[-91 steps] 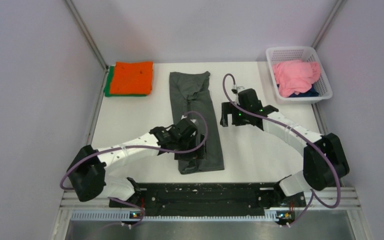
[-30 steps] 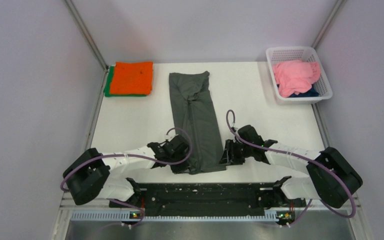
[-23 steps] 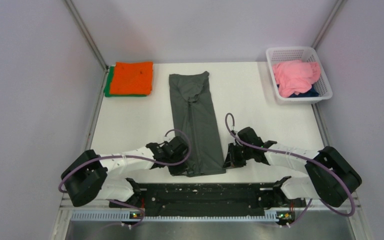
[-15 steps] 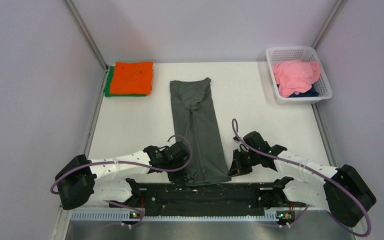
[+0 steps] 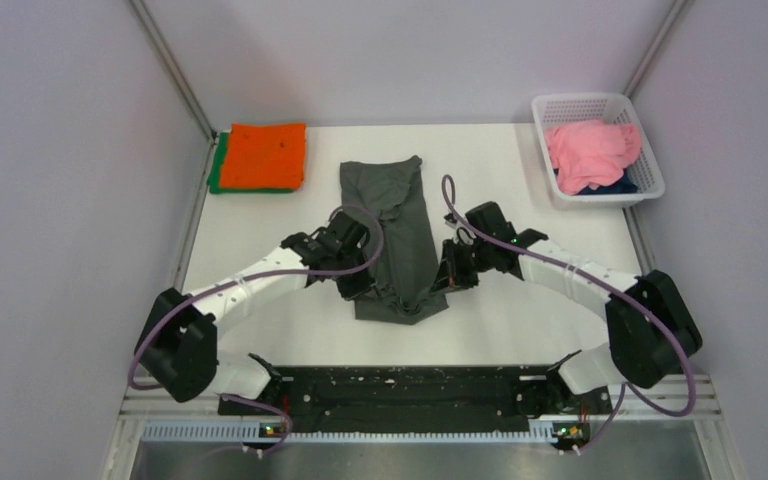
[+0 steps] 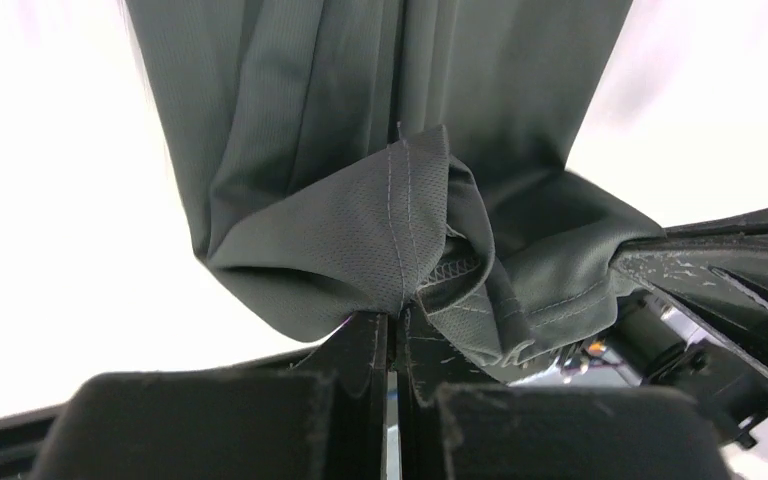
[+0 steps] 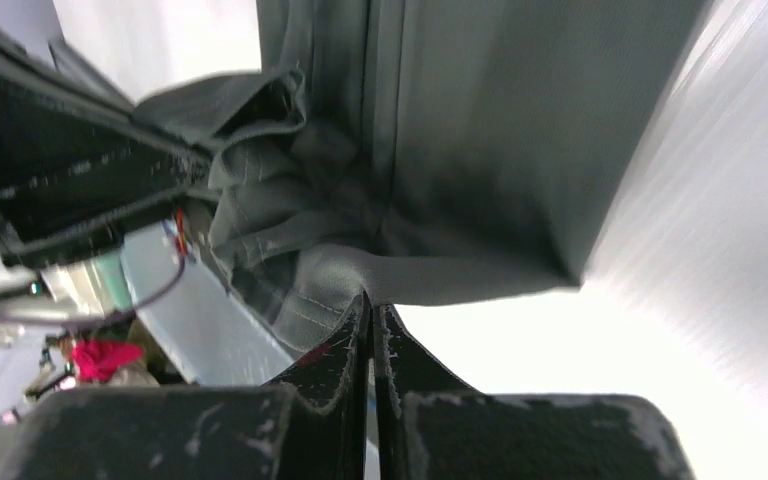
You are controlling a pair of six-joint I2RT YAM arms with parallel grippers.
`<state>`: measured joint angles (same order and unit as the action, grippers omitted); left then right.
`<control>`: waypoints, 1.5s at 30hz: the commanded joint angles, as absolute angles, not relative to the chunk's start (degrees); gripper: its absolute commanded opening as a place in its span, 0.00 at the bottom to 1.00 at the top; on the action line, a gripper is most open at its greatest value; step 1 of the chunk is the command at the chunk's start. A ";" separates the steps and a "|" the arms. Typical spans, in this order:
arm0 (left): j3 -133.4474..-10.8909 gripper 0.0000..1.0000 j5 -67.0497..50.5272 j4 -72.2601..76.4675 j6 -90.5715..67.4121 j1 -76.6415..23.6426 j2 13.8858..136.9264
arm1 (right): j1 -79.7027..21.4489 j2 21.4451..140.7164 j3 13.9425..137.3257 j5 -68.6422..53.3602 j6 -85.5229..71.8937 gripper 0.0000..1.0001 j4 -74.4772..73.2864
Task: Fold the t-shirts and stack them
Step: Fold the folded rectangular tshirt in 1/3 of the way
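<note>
A dark grey t-shirt (image 5: 392, 200), folded into a long strip, lies down the middle of the table. Its near end is lifted and doubled back towards the far end. My left gripper (image 5: 360, 285) is shut on the near left corner of that grey cloth (image 6: 360, 230). My right gripper (image 5: 443, 280) is shut on the near right corner (image 7: 440, 270). A folded orange t-shirt (image 5: 266, 154) lies on a green one (image 5: 218, 170) at the far left. A pink t-shirt (image 5: 590, 148) and a navy one (image 5: 615, 183) lie crumpled in the basket.
The white lattice basket (image 5: 585, 103) stands at the far right corner. Grey walls close in the table (image 5: 520, 320) on the left, right and back. A black rail (image 5: 400, 385) runs along the near edge between the arm bases.
My right gripper has shut on the grey t-shirt's near right corner. Both grippers then lifted the near end and carried it away from the near edge towards the middle of the strip.
</note>
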<state>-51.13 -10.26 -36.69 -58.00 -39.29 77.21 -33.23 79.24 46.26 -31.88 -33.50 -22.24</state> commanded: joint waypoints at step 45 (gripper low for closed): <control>-70.10 0.99 -5.92 -34.10 -43.79 -18.06 89.84 | -26.65 102.57 72.83 -29.88 -19.44 0.92 -13.29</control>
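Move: Both closed grippers hold the near hem of the dark folded t-shirt some 8 cm above the table. For the left hand, the spot on the strip for its corner lies about 20 cm ahead, 5 cm left and 8 cm below; the right hand's is about 24 cm ahead, 2 cm left and as low. The strip's far end is roughly 38 cm ahead of the left hand and 3 cm right; the orange folded shirt is some 40 cm ahead and 27 cm left of that hand. Forward over the strip sweep both hands together, still pinching the hem; the left drifts about 6 cm left on its 20 cm way, the right goes some 25 cm nearly straight. Near the end they sink 4 to 5 cm, spread their fingers wide to let go of the corners, then lift a few centimetres, easing back. ##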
